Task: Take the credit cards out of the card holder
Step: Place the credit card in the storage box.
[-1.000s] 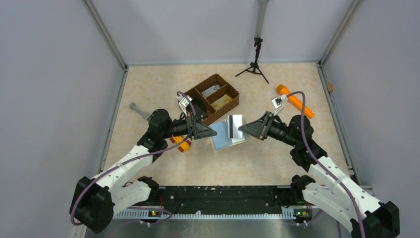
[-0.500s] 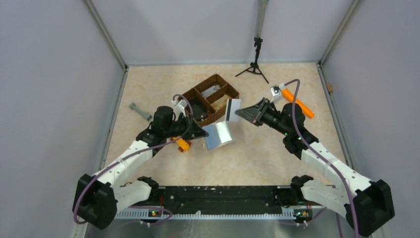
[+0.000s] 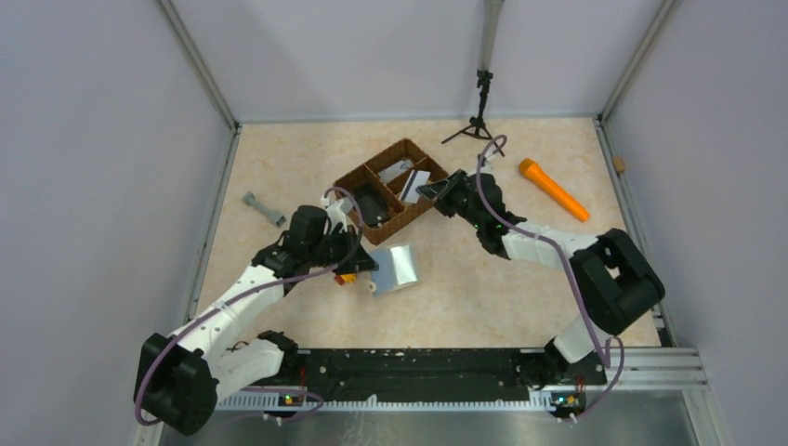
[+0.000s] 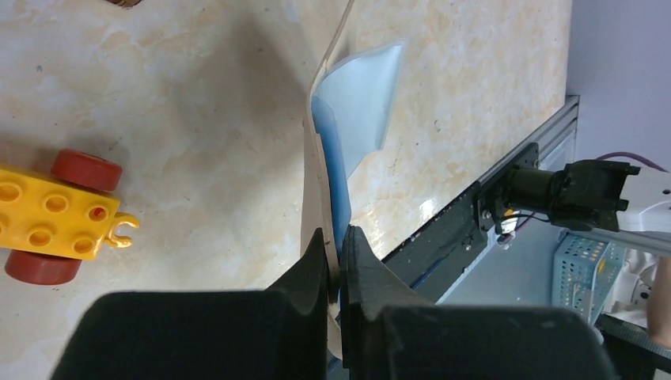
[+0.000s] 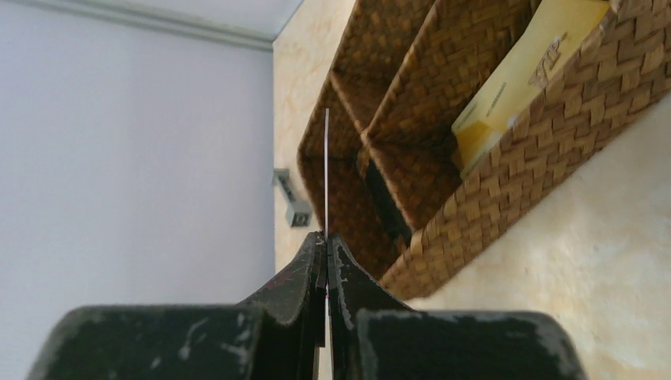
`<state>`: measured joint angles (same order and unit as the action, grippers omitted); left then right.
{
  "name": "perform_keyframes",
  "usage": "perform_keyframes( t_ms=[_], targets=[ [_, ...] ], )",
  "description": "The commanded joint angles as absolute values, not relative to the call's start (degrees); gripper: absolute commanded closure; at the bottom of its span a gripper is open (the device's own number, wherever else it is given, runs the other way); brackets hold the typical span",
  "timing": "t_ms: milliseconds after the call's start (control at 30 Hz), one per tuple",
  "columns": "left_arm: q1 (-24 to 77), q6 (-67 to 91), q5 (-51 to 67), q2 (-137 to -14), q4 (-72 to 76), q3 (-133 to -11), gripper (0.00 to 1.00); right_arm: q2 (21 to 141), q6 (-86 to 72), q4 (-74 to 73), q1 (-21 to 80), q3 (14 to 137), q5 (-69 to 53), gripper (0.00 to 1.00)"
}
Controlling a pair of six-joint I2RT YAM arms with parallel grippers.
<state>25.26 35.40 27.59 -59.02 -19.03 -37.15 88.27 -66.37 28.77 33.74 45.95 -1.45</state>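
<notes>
The card holder is a cream wallet with a pale blue inside, and it hangs open just above the table. My left gripper is shut on its left edge. In the left wrist view the card holder stands edge-on between the shut jaws of the left gripper. My right gripper is shut on a whitish credit card over the wicker tray. That credit card shows in the right wrist view as a thin upright line rising from the right gripper. A tan card lies in a tray compartment.
The brown wicker divided tray sits mid-table, its woven wall close to my right fingers. A yellow toy with red wheels lies beside the holder. An orange cylinder, a grey dumbbell-shaped piece and a small black tripod stand around.
My right gripper has carried the credit card away from the holder, back and left to above the tray. The left gripper has drawn the holder slightly left and nearer.
</notes>
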Motion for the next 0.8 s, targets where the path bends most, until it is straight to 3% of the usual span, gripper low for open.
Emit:
perform_keyframes(
  t_ms=[0, 467, 767],
  targets=[
    [25.14, 31.16, 27.55, -59.07, -21.2, -37.74, 1.0, 95.32, -71.26, 34.34, 35.64, 54.76, 9.5, 1.0],
    [25.05, 32.43, 25.89, -60.04, -18.44, -34.35, 1.0, 114.73, -75.71, 34.88, 37.79, 73.7, 21.49, 1.0],
    [25.04, 32.1, 25.41, -62.28, -17.29, -33.97, 1.0, 119.55, -76.53, 37.29, 37.79, 75.5, 21.18, 1.0]
  ],
)
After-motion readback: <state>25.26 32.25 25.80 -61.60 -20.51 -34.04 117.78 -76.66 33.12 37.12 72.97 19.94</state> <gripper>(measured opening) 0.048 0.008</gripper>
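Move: Ahead of the right hand, which grips the credit card, the storage box's far compartment with the whitish cards lies about 14 cm out, 6 cm to the left and 12 cm down. The gold-card compartment is some 5 cm ahead and 2 cm left, equally low; the black-case compartment is about 2 cm ahead and 12 cm left. From the left hand, the far compartment lies roughly 33 cm ahead, 7 cm right and 8 cm down. Carrying the credit card over the gold-card compartment towards the far one, the right hand sweeps forward about 13 cm and to the left 5 cm, swinging clockwise some 20 degrees; it slows over the far compartment and starts to dip, fingers still shut on the card. Meanwhile the left hand keeps its pinch on the card holder and lowers it about 4 cm. ##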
